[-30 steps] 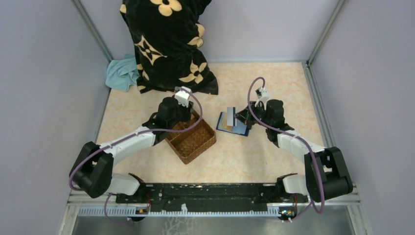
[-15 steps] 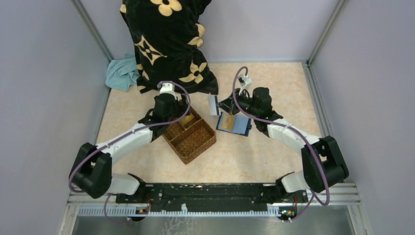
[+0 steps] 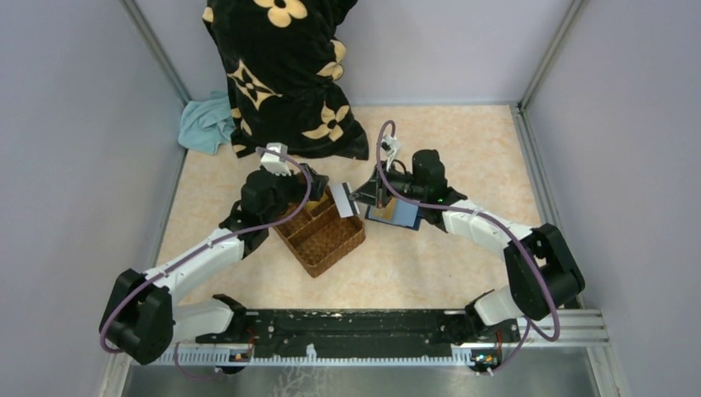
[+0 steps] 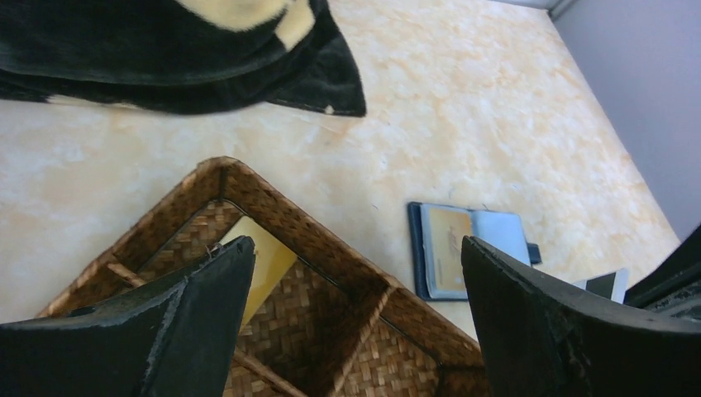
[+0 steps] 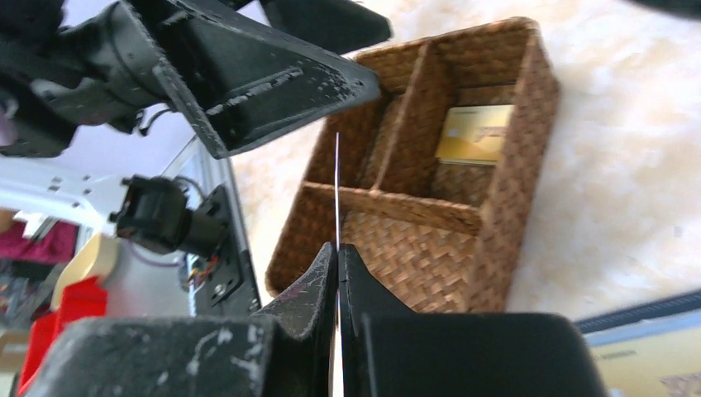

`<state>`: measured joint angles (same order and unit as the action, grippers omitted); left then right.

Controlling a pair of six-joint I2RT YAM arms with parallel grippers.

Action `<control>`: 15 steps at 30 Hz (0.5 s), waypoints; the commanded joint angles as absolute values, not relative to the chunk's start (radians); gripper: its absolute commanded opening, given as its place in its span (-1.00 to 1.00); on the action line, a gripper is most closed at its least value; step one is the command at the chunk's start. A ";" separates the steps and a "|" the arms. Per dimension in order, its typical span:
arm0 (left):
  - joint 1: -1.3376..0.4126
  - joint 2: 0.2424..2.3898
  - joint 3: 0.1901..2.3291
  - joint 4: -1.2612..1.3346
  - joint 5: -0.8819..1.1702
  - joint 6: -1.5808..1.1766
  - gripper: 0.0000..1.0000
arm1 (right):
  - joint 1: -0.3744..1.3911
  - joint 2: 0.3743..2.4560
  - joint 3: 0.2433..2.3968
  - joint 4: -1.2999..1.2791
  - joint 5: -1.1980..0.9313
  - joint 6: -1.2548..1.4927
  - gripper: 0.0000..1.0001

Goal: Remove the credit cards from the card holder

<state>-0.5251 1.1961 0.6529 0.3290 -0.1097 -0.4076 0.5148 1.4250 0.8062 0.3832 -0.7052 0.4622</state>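
The card holder [image 3: 397, 214] lies open on the table right of the basket, with a gold credit card [image 4: 447, 251] still in its pocket. My right gripper [image 3: 361, 198] is shut on a pale credit card [image 3: 340, 201], held upright over the basket's right corner and seen edge-on [image 5: 337, 186] in the right wrist view. Another yellow credit card [image 4: 263, 263] lies in a far compartment of the basket. My left gripper [image 4: 357, 248] hangs open above that far end, holding nothing, with the card below its left fingertip [image 4: 216, 285].
The brown wicker basket [image 3: 340, 241] has three compartments and sits at the table's centre. A black blanket with cream flowers [image 3: 281, 74] is piled at the back, beside a teal cloth [image 3: 205, 122]. Grey walls enclose three sides.
My right gripper lifted a card off the holder and carried it left to the basket's edge. My left gripper opened wide and drew back a little, leaving the yellow card in the basket.
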 commanded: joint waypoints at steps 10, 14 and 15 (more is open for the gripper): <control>-0.514 1.116 0.573 0.597 0.378 -0.355 1.00 | 0.525 1.466 0.820 0.432 -1.024 0.380 -1.00; -0.515 1.122 0.572 0.603 0.457 -0.342 0.99 | 0.526 1.470 0.816 0.471 -1.045 0.400 -1.00; -0.515 1.124 0.572 0.601 0.473 -0.341 0.97 | 0.526 1.471 0.816 0.470 -1.047 0.400 -1.00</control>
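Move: The white card, already pinched in the right fingers, lies about 8 cm to the right of the open left fingers and 3 cm back, nearly level; the gold card in the basket is some 15 cm below them and 2 cm back. From the right hand, the left fingers are about 11 cm left and 4 cm ahead, the basket's near compartment 7 cm left, 8 cm back and 16 cm down, the opened card holder 10 cm right and 2 cm back, 18 cm below. The white card stays pinched by one long edge as the right hand draws it back about 4.5 cm over the basket, swinging some 15 degrees counter-clockwise. Towards it comes the empty left hand, wide open, going back and right about 5 cm each and rising 4 cm while turning clockwise so its fingers face the card; no touch is visible. ##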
